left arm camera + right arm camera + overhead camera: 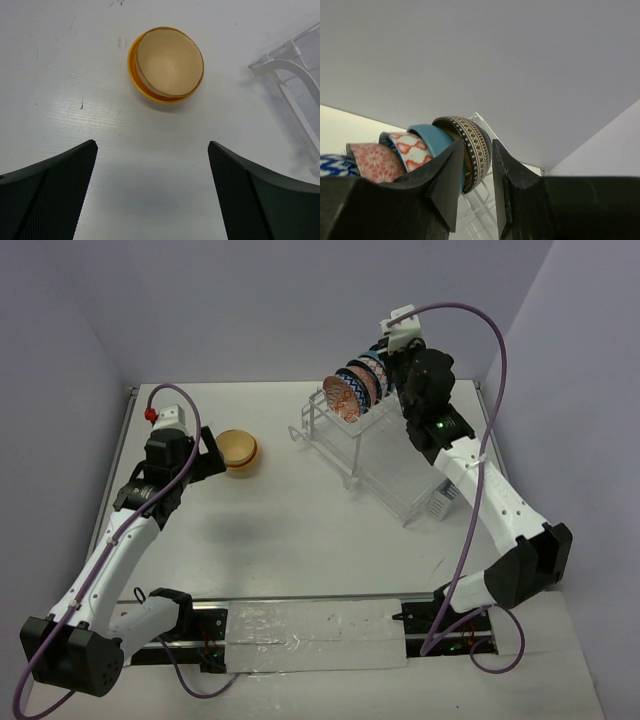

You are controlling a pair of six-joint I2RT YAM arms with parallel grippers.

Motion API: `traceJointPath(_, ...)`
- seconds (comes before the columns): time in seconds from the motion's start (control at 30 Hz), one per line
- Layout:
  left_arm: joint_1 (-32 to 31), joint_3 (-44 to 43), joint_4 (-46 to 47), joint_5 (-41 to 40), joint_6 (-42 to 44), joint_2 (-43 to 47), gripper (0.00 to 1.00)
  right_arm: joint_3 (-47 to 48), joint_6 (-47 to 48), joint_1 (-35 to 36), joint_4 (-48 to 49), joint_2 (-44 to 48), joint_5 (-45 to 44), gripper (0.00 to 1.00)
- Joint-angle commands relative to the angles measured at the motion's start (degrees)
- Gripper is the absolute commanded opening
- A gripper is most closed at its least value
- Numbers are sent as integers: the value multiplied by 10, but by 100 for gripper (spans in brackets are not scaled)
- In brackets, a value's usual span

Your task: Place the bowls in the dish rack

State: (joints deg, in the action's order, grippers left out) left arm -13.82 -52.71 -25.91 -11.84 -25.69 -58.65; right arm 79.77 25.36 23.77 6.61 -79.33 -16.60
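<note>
A tan bowl nested in an orange-yellow bowl [240, 450] [169, 64] sits on the table left of the white wire dish rack [385, 465]. My left gripper [212, 455] [151, 145] hovers just short of that stack, open and empty. Several bowls [355, 388] stand on edge in the rack's top slots: blue zigzag [332, 165], pink [375, 160], red-and-white [407, 147], plain blue [432, 140] and a dark patterned bowl [475, 142] at the far end. My right gripper [395, 370] [477, 145] straddles the dark bowl's rim, jaws parted, with a gap at the right finger.
The rack's white frame corner [290, 65] shows at the right of the left wrist view. A small cutlery basket [440, 502] hangs on the rack's near right side. Walls close in behind and to the right of the rack.
</note>
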Motion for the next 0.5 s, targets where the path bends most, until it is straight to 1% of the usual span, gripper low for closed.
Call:
traceJointPath(0.0, 5, 1, 24, 1, 0, 13, 98, 67, -33, -13, -34, -49, -46, 37)
traceJointPath(0.27, 6, 2, 24, -2, -1, 11, 98, 168, -71, -47, -63, -129, -52, 36)
traceJointPath(0.47, 7, 2, 25, 1, -1, 9, 98, 200, -88, -62, -102, -173, -26, 35)
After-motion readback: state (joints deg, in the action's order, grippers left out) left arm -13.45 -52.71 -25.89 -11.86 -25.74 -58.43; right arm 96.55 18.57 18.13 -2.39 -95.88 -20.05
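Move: The black patterned bowl stands at the far end of the bowls in the rack, about 12 cm ahead of the right hand, 1 cm left and 5 cm below. The teal bowl is about 3 cm left of it and 2 cm nearer; the red-patterned bowl is about 6 cm left of it and 5 cm nearer. From the left hand, the black bowl is roughly 22 cm ahead, 36 cm right and 16 cm above. Right hand reaches about 8 cm forward, drifting right and down towards the black bowl's right side, fingers part-open. ##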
